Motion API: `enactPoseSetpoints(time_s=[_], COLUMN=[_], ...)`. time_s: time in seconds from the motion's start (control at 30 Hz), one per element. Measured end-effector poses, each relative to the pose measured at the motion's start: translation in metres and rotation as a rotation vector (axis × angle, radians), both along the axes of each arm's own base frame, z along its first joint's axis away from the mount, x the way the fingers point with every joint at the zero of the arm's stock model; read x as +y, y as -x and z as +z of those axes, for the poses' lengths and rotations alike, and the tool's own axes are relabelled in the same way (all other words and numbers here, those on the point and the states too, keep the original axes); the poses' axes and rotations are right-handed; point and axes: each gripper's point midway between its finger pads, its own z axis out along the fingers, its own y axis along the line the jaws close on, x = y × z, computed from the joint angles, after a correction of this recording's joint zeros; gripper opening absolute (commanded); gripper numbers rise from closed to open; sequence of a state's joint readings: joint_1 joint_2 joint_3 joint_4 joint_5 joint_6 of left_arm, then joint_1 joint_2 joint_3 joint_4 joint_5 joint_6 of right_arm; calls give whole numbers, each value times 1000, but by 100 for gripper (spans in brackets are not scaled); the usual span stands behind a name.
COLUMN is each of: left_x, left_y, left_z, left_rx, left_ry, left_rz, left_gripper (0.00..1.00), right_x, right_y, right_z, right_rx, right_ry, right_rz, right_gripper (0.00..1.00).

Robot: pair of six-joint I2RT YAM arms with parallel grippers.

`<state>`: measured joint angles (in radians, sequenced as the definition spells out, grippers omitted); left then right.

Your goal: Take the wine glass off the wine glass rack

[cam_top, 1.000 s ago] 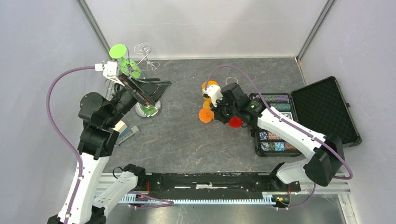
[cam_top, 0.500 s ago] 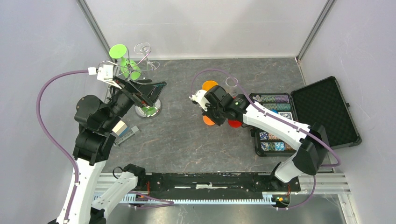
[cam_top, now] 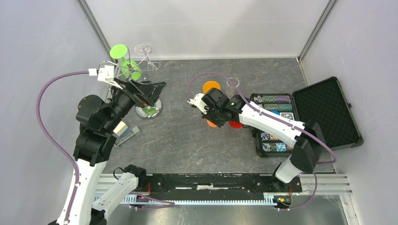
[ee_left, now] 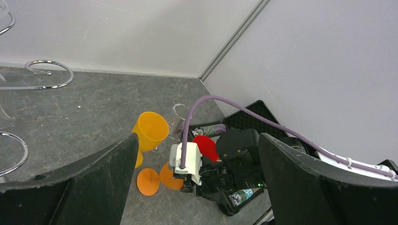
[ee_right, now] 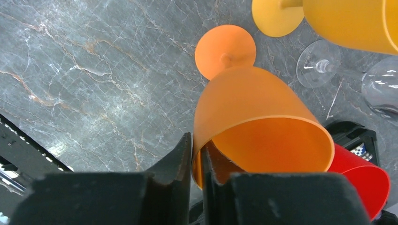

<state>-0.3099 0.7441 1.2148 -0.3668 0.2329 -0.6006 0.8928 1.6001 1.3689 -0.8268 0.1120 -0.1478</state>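
Observation:
The silver wire wine glass rack [cam_top: 141, 112] stands at the back left, and its spiral hooks [ee_left: 47, 75] show in the left wrist view. A green wine glass [cam_top: 130, 69] and a clear wine glass [cam_top: 143, 48] hang on it. My left gripper [cam_top: 158, 93] [ee_left: 197, 140] hovers wide open over the rack's base, holding nothing. At mid-table my right gripper [cam_top: 211, 115] [ee_right: 197, 154] is shut on the rim of a tilted orange wine glass [ee_right: 253, 108], one finger inside the bowl. The glass's foot [ee_right: 225, 44] is down at the tabletop.
A yellow-orange glass [cam_top: 211, 86], a red glass [cam_top: 236, 124] and a clear glass standing upright crowd around the right gripper. An open black case of poker chips [cam_top: 274, 124] lies at right. A small box [cam_top: 124, 130] sits beside the left arm.
My right gripper has turned nearly on the spot, and the orange glass still sits low under the gripper. The left arm shifted slightly early on, then held still, open throughout.

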Motion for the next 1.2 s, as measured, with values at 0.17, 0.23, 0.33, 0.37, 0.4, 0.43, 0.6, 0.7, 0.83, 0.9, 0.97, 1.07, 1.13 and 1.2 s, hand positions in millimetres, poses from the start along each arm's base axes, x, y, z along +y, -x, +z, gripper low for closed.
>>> enactPoseSetpoints(time_s=[0.17, 0.23, 0.33, 0.37, 0.4, 0.43, 0.6, 0.7, 0.83, 0.9, 0.97, 1.07, 1.13, 1.2], left_x=[3, 4, 6, 7, 8, 8, 12, 15, 19, 22, 24, 27, 29, 32], left_y=[-2, -2, -3, -3, -3, -3, -3, -3, -6, -12, -20, -38, -53, -70], left_z=[-1, -1, -1, -1, -1, -1, 0, 3, 8, 12, 17, 20, 22, 24], left_rx=[-1, -2, 2, 4, 5, 4, 6, -1, -7, 1, 9, 46, 75, 107], left_ry=[-9, -11, -16, -17, -18, -20, -30, -34, -33, -33, -34, -46, -58, -75], left_rz=[22, 27, 38, 43, 47, 50, 71, 87, 115, 141, 165, 215, 250, 290], left_gripper=[100, 100, 100, 100, 100, 100, 100, 100, 100, 100, 100, 100, 100, 100], right_x=[1, 2, 5, 6, 7, 8, 14, 15, 16, 15, 13, 5, -2, -9], right_y=[-3, -6, -9, -10, -12, -13, -20, -22, -26, -26, -26, -24, -24, -23], right_z=[0, 2, 8, 10, 13, 14, 24, 28, 45, 61, 77, 102, 115, 126], right_rx=[-8, -17, -32, -39, -46, -52, -82, -98, -145, -183, -226, -297, -340, -379], right_ry=[13, 12, 1, -4, -10, -15, -41, -55, -103, -151, -205, -285, -323, -357], right_rz=[1, -2, -5, -6, -8, -9, -19, -27, -45, -57, -67, -99, -124, -154], right_gripper=[36, 38, 40, 41, 42, 42, 52, 58, 62, 63, 65, 66, 66, 66])
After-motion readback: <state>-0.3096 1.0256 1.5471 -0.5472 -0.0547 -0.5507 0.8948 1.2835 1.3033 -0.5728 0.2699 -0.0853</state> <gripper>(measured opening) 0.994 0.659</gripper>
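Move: The right hand has the orange wine glass by its rim; the glass's middle is about 2 cm ahead, 2 cm right and 7 cm below. From this hand the yellow glass stands roughly 11 cm ahead and 1 cm right, the red 3 cm ahead and 11 cm right, the clear 12 cm ahead and 9 cm right. The green glass on the rack is some 18 cm ahead, 13 cm left and 20 cm below the left hand; from this hand the hanging clear glass is 20 cm ahead, 5 cm left. The right fingers open and let go of the orange glass's rim while the hand eases a little forward, left and up, then it climbs faster straight off the glass, about 12 cm up in all, the fingers tilting up some 30 degrees out of their downward slant. The left hand, fingers wide open and empty, creeps left at first and then speeds forward about 7 cm towards the rack, rising slightly and turning counter-clockwise. ##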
